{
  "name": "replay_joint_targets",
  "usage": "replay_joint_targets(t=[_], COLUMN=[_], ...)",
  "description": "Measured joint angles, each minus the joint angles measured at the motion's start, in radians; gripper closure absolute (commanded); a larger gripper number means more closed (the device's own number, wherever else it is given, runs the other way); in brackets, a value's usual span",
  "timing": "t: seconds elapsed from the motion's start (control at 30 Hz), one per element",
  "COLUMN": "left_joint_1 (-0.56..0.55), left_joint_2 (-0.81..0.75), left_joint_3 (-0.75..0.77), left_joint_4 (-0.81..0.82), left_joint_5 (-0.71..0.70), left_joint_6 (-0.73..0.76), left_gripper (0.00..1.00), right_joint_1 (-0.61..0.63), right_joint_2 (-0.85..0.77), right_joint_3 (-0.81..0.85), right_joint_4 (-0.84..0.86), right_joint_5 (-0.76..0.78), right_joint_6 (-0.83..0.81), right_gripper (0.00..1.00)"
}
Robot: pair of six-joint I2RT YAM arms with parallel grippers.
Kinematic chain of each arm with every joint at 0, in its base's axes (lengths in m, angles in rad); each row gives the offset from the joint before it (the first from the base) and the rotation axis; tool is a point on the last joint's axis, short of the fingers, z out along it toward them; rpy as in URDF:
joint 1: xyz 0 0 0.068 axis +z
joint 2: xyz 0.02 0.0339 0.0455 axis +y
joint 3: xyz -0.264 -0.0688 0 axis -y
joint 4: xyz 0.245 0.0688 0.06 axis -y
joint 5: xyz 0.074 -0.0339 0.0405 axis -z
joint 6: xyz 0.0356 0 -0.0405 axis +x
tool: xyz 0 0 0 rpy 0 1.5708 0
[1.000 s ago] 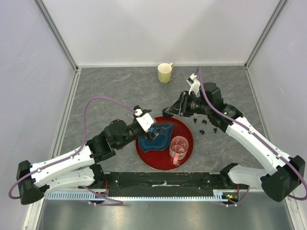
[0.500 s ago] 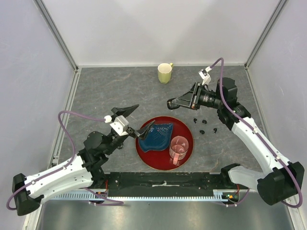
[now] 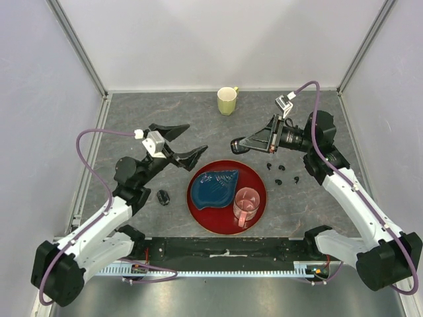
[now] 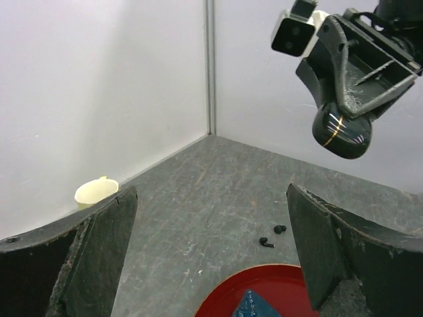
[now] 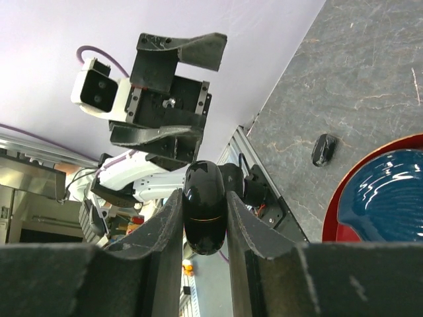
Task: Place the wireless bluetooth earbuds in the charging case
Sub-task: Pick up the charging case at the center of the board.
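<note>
My right gripper (image 3: 246, 143) is shut on a glossy black charging case (image 3: 238, 146), held in the air behind the red plate; in the right wrist view the case (image 5: 204, 207) sits clamped between both fingers. Several tiny black earbuds (image 3: 278, 167) lie on the grey table under and right of that gripper, and two of them (image 4: 266, 243) show in the left wrist view. A second black case (image 3: 163, 197) lies on the table left of the plate. My left gripper (image 3: 182, 141) hovers wide open and empty, behind the plate's left side.
A red plate (image 3: 258, 210) holds a blue leaf-shaped dish (image 3: 214, 187) and a pink glass cup (image 3: 246, 205). A pale yellow mug (image 3: 227, 100) stands by the back wall. Walls close in the table at the back and both sides.
My left gripper has risen from high above the blue dish, swung back and left, and stayed wide open. A black case now shows on the table left of the plate. The right gripper drew right with its case.
</note>
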Motion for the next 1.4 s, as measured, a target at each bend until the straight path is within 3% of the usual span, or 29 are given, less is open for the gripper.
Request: replay_joint_targets(t=[0.1, 0.27, 0.4, 0.63, 0.8, 1.03, 1.2, 1.4], left_joint_1=[0.048, 0.05, 0.05, 0.05, 0.052, 0.052, 0.046, 0.007], left_joint_2=[0.044, 0.083, 0.108, 0.11, 0.145, 0.278, 0.317, 0.355], left_joint_3=[-0.024, -0.03, -0.03, 0.014, 0.124, 0.129, 0.127, 0.154], left_joint_4=[0.111, 0.181, 0.264, 0.205, 0.048, 0.05, 0.051, 0.064], left_joint_5=[0.095, 0.251, 0.314, 0.217, 0.188, 0.211, 0.239, 0.261], left_joint_6=[-0.036, -0.068, -0.128, -0.363, -0.644, -1.005, -1.117, -1.146], left_gripper=[0.0, 0.04, 0.01, 0.02, 0.16, 0.16, 0.18, 0.23], right_joint_1=[-0.002, -0.002, -0.002, -0.003, -0.002, -0.002, -0.002, -0.002], right_joint_2=[0.0, 0.0, 0.0, -0.012, -0.048, -0.116, -0.122, -0.12], right_joint_3=[-0.008, -0.011, -0.021, -0.043, -0.047, -0.073, -0.107, -0.129], right_joint_4=[0.0, 0.001, 0.008, 0.008, -0.041, -0.07, -0.024, 0.039], right_joint_5=[-0.005, -0.013, -0.018, -0.015, 0.02, 0.082, 0.097, 0.114], right_joint_6=[0.005, 0.01, 0.013, 0.002, -0.094, -0.225, -0.231, -0.214], right_gripper=[0.99, 0.99, 0.98, 0.98, 0.98, 0.98, 0.98, 0.98])
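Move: From the open left hand, the charging case, already in the right hand's grip, is about 12 cm to the right, 1 cm back and roughly level. The blue dish is some 4 cm right and 6 cm back, the red plate's middle 8 cm right and 9 cm back, both around 26 cm lower. From the right hand, the case sits 3 cm left, level with its fingertips; the pink mug stands 10 cm straight back and the earbuds 11 cm right, far below. The right fingers keep their pinch on the charging case as that hand eases down about 2 cm and slightly right, rolling a little. The wide-open left hand draws back 3 cm and right, then swings forward again while going on right towards the case, some 7 cm right in all, rising and then dipping. Its wrist rolls about 70 degrees, counter-clockwise looking along the fingers, and the fingers narrow slightly. ##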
